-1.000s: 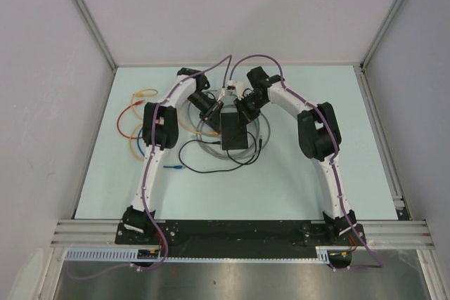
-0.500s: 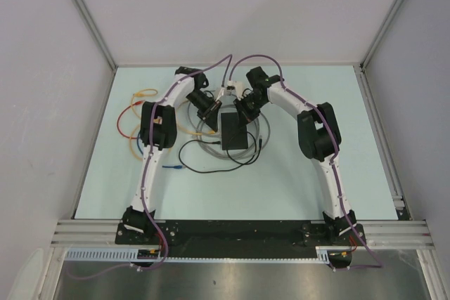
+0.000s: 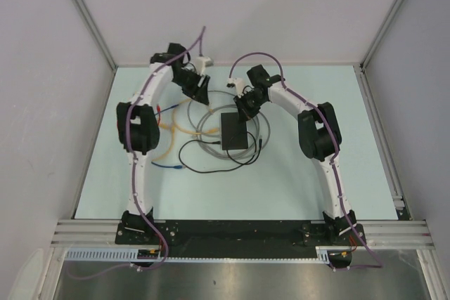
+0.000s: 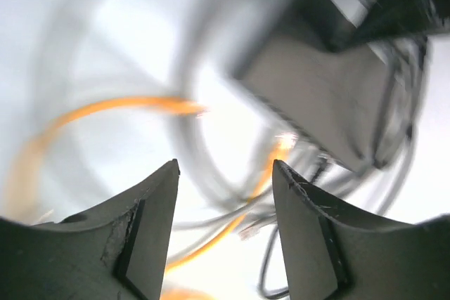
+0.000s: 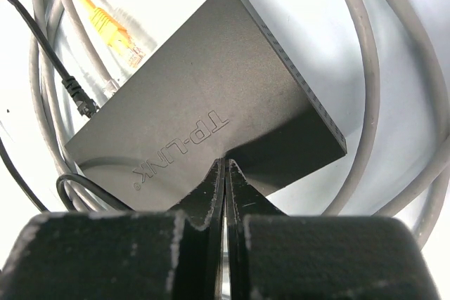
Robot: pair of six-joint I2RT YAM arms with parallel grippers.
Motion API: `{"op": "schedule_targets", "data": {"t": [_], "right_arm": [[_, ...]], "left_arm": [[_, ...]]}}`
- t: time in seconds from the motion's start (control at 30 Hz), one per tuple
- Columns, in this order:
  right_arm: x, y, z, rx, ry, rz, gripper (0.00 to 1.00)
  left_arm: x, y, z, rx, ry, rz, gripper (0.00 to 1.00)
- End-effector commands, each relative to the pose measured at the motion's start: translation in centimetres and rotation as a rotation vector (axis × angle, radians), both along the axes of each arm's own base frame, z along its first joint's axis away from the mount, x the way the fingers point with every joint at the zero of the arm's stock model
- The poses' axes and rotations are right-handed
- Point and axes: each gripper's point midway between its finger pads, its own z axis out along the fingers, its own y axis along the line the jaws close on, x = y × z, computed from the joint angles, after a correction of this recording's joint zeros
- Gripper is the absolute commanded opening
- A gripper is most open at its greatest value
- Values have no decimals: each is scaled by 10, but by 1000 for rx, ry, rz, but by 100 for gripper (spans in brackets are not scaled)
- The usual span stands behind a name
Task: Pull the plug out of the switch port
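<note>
The switch point(image 3: 234, 130) is a flat black box lying inside a loop of grey cable; the right wrist view shows its top point(image 5: 204, 117) marked TP-LINK. My right gripper point(image 3: 241, 108) is shut, and its tips point(image 5: 225, 163) rest on the switch's top near one edge. A yellow-orange plug point(image 5: 116, 33) lies loose on the table beside the switch, outside any socket I can see. My left gripper point(image 3: 200, 88) is open and empty, up and back-left of the switch. Its view is blurred: open fingers point(image 4: 225, 173) over an orange cable point(image 4: 232, 233) and the switch point(image 4: 330, 96).
A grey cable coil point(image 3: 211, 121) rings the switch. A thin black cable point(image 3: 204, 166) with a black plug point(image 5: 84, 100) loops at its near side. Orange and yellow cables point(image 3: 172, 138) and a blue-tipped cable point(image 3: 176, 166) lie to the left.
My left arm has swung from the switch's far-left corner back and to the left. The orange and yellow cables have shifted with it. My right gripper and the switch have stayed put.
</note>
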Motion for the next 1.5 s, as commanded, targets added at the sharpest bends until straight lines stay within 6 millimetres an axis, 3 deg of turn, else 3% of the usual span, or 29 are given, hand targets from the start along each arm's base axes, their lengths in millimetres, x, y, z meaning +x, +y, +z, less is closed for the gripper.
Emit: {"op": "schedule_targets", "data": {"t": [0.0, 0.07, 0.13, 0.23, 0.43, 0.77, 0.9, 0.97, 1.0, 1.07, 1.17, 1.3, 1.47], "right_arm": [[-34, -47, -79, -251, 169, -30, 1], [-32, -47, -79, -249, 169, -32, 1], [-32, -48, -80, -246, 173, -36, 2], [-31, -48, -79, -243, 172, -38, 2], [-30, -48, -79, -248, 168, -40, 2], [-30, -49, -79, -255, 166, -41, 2], [-30, -49, -79, -255, 166, -41, 2], [-30, -49, -79, -253, 168, -41, 2], [-31, -49, -80, -253, 169, -41, 2], [-31, -49, -80, -253, 171, -41, 2], [-31, -49, -80, -253, 174, -43, 2], [-31, -49, -80, -251, 173, -44, 2], [-31, -49, -81, -251, 178, -45, 2]], "left_arm": [[47, 71, 49, 97, -185, 324, 60], [52, 103, 34, 232, -200, 405, 56], [51, 120, 22, 312, -179, 441, 46], [46, 133, 4, 375, -143, 461, 43], [26, 130, -28, 383, -25, 444, 43], [-1, 151, -79, 532, 101, 430, 40], [-4, 164, -82, 588, 102, 443, 37], [-8, 164, -82, 577, 113, 435, 22], [-9, 164, -79, 559, 116, 437, 7], [-9, 162, -67, 519, 106, 438, 0], [-5, 167, -41, 472, 60, 472, 0], [-8, 197, -24, 514, 22, 509, 0], [-26, 234, -29, 577, 45, 569, 0]]}}
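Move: The yellow cable's stretch to be gripped lies about 15 cm left of the left hand, level with it and some 8 cm below. A blue plug lies 12 cm left and 1 cm farther out. The loose yellow plug, already out of the switch, sits 7 cm back and 3 cm right; the switch is about 8 cm back and 9 cm right. From the right hand, that cable stretch is some 28 cm left and 3 cm farther out. The yellow cable is the goal: from beside the switch the open left hand arcs some 15 cm left, first rising about 4 cm and swinging out forward, then coming back and sinking about 12 cm onto it, wrist turning some 30 degrees until the fingers point nearly straight down. They close, pinch the cable and draw it left and slightly up. The shut right fingertips stay at the switch. ##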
